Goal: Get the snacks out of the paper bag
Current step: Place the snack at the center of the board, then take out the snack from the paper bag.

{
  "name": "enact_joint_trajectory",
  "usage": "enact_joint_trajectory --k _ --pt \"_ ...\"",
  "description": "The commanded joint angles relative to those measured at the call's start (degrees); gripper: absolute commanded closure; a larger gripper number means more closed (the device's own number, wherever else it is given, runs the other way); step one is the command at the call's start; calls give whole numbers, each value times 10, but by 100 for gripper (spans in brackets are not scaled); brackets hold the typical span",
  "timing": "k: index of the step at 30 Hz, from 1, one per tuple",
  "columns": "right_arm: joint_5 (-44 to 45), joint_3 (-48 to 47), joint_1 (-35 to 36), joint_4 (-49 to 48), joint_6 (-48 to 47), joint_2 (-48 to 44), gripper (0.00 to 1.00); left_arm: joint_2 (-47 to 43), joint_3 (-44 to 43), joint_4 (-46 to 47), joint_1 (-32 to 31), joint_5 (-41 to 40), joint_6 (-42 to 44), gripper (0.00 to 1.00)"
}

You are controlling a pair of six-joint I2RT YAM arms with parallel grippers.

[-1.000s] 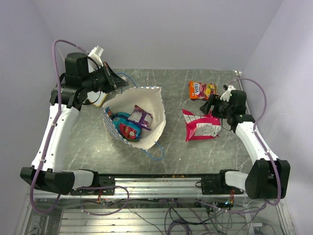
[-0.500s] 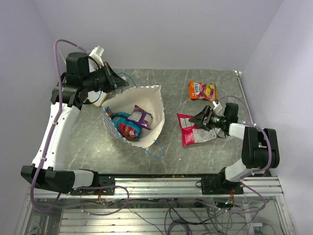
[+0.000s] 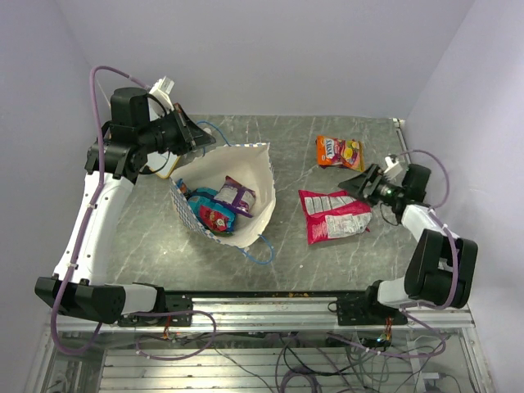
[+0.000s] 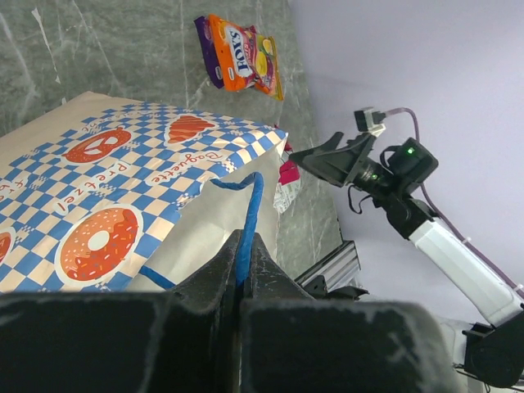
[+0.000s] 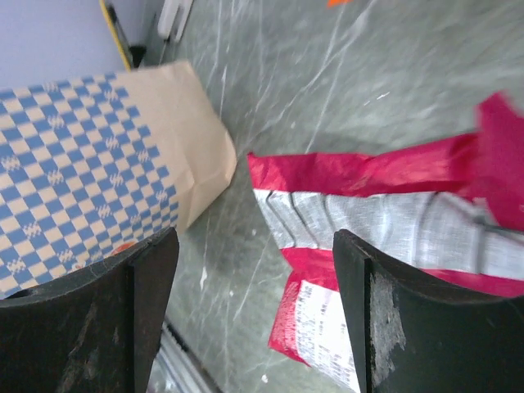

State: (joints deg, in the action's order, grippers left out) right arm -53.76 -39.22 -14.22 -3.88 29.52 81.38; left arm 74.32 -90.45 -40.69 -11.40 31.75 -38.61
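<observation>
The paper bag (image 3: 246, 176) stands upright at the table's left-centre, mouth open upward. Inside it show a purple packet (image 3: 237, 195), a small red packet (image 3: 217, 218) and a blue packet (image 3: 199, 201). My left gripper (image 3: 196, 141) is shut on the bag's blue cord handle (image 4: 249, 201) and holds the rim up. The large red-pink packet (image 3: 334, 215) lies on the table right of the bag. The orange packet (image 3: 338, 151) lies farther back. My right gripper (image 3: 361, 184) is open and empty, just right of the red-pink packet (image 5: 385, 205).
A flat yellow-edged white object (image 3: 167, 167) lies behind the bag under my left arm. The second blue handle (image 3: 260, 250) trails onto the table at the bag's near side. A metal rail (image 3: 270, 304) runs along the near edge. Walls close in on three sides.
My right gripper dipped onto the red-pink packet, then drew back to the right, open. The packet shifted slightly and lies flat. My left arm and the bag have not moved.
</observation>
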Motion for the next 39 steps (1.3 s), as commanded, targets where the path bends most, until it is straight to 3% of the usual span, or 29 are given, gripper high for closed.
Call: enact_joint_trajectory --k 1,10,14,20,23,28,33,39 --pt "1 10 -59 15 6 -6 24 -5 -1 17 1 13 -7 93" --pt "14 70 -85 -55 35 62 24 -10 -5 8 1 6 1 93" --pt "65 58 -93 -16 8 59 24 -11 -10 5 1 4 4 93" --pt "121 -40 -74 119 -54 -19 24 -13 -5 6 1 3 5 93" --pt "138 -121 20 156 -73 -32 24 -14 8 31 1 21 -6 93" --pt "167 -213 198 127 -91 -77 23 -24 27 72 0 59 -15 93" --pt "217 -215 364 66 -170 -134 24 -56 69 87 -5 72 1 93" --pt "360 -164 592 57 -316 -161 26 -128 143 134 -9 71 -21 93"
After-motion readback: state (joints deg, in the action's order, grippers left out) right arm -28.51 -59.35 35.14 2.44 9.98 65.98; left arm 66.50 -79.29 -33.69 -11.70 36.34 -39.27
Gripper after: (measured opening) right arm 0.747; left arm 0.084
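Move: Some 32 cm to the right hand's left, 4 cm nearer the base and 5 cm lower, the purple snack lies in the open paper bag, with the teal snack about 6 cm to the left of it and 4 cm nearer. The red snack is on the table about 7 cm back, 4 cm left and 10 cm below the right hand; the orange snack is about 11 cm ahead, 2 cm left. From the left hand, the purple snack is roughly 7 cm right, 2 cm back and 29 cm below. Sweeping rightward and dipping about 5 cm, the empty right hand nudges the red snack, then climbs and swings left and somewhat back to the paper bag's mouth, ending some 22 cm left and 18 cm up; it rolls roughly 50 degrees, open fingers turning more leftward. Late on, the left hand, still pinching the blue handle, draws back about 3 cm. ##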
